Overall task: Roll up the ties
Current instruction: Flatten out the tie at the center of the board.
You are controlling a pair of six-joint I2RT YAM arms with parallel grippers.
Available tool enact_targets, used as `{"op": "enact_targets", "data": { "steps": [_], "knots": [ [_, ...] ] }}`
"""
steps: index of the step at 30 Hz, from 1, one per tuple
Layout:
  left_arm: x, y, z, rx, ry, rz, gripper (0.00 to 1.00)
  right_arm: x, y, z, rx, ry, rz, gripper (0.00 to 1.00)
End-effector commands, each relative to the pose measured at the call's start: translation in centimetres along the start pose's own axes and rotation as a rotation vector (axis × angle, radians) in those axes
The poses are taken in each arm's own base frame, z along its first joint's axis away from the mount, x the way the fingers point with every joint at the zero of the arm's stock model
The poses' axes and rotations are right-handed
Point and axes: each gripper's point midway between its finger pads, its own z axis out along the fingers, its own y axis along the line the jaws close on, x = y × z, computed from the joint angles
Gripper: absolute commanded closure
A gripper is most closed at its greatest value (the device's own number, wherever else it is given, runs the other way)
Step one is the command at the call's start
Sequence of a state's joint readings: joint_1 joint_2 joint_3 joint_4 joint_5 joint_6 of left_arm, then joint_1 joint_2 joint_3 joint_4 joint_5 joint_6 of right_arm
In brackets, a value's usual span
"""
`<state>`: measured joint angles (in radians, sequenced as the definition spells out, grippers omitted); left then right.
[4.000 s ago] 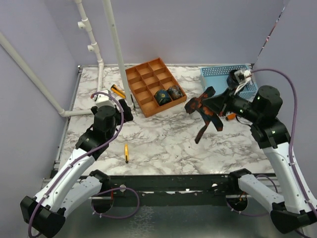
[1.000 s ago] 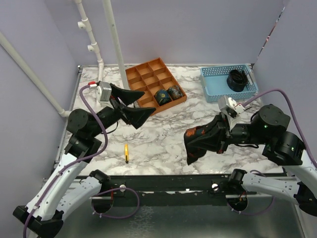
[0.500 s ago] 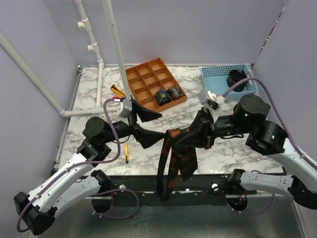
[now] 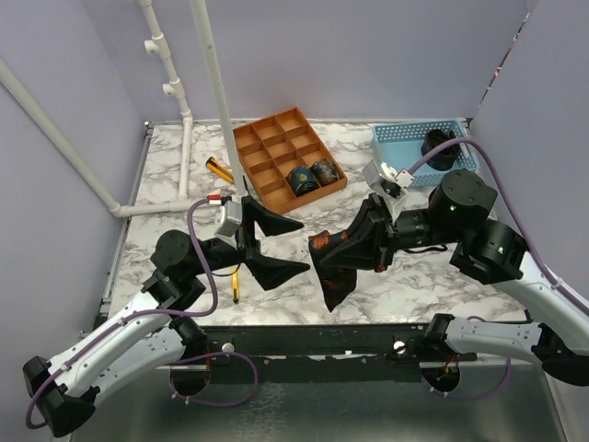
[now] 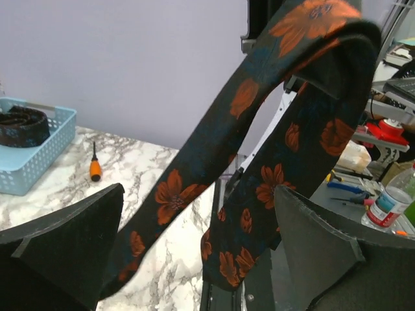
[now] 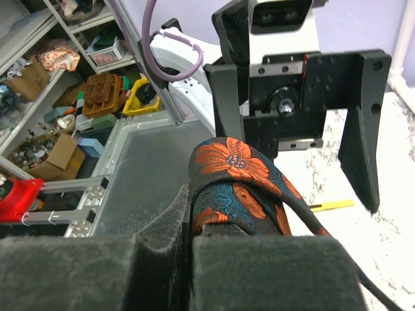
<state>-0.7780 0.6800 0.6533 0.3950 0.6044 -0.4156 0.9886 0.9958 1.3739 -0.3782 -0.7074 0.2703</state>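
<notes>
A dark tie with orange flowers hangs folded above the table's front middle, with my right gripper shut on its upper fold. In the right wrist view the pinched tie bulges out past the shut gripper. My left gripper stands wide open, facing the tie from the left, fingertips just short of it. In the left wrist view both strands of the tie hang in front of the open gripper. Two rolled ties sit in the orange tray. Another tie lies in the blue basket.
A yellow pen lies under the left arm. An orange-handled tool lies left of the tray, and a small screwdriver near the basket. White pipes stand at the back left. The table's front rail runs just below the tie.
My right gripper carried the tie left to the middle; its long tail, over the front rail half a second ago, now hangs short. The open left gripper swung right toward it.
</notes>
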Motion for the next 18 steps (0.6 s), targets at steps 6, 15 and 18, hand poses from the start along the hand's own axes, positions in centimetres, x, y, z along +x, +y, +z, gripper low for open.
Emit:
{"op": "enact_targets", "data": {
  "steps": [6, 15, 18],
  "knots": [
    [3.9, 1.8, 1.5, -0.088, 0.045, 0.024, 0.01, -3.7, 1.2, 0.5, -0.053, -0.084, -0.058, 1.0],
    [6.6, 2.8, 3.4, -0.204, 0.083, 0.076, 0.08, -4.0, 0.9, 0.7, -0.052, -0.092, -0.062, 1.0],
    [6.9, 4.6, 2.8, -0.304, 0.068, 0.087, 0.45, -3.7, 0.9, 0.2, -0.03, -0.094, -0.065, 1.0]
  ]
}}
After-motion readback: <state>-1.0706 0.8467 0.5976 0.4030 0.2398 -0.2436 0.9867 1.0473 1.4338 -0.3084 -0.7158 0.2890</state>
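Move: The tie hangs folded from the closed right fingers, its upper hanging part about 7 cm to the left hand's right, 3 cm back and a couple of centimetres below. From the right hand that part is some 9 cm below, 2 cm ahead and 1 cm left. Below the left hand, down on the board, the yellow cutter lies about 12 cm ahead and 15 cm left, and the wooden tray is some 50 cm straight ahead. The right fingers keep their pinch on the tie and raise it 2.5 cm while the wide-open left gripper comes at the hanging cloth, sinking 6 to 7 cm and going right about 5 cm. The left fingers tip down towards level and only at the end start to close around the cloth, with no pinch visible yet. ##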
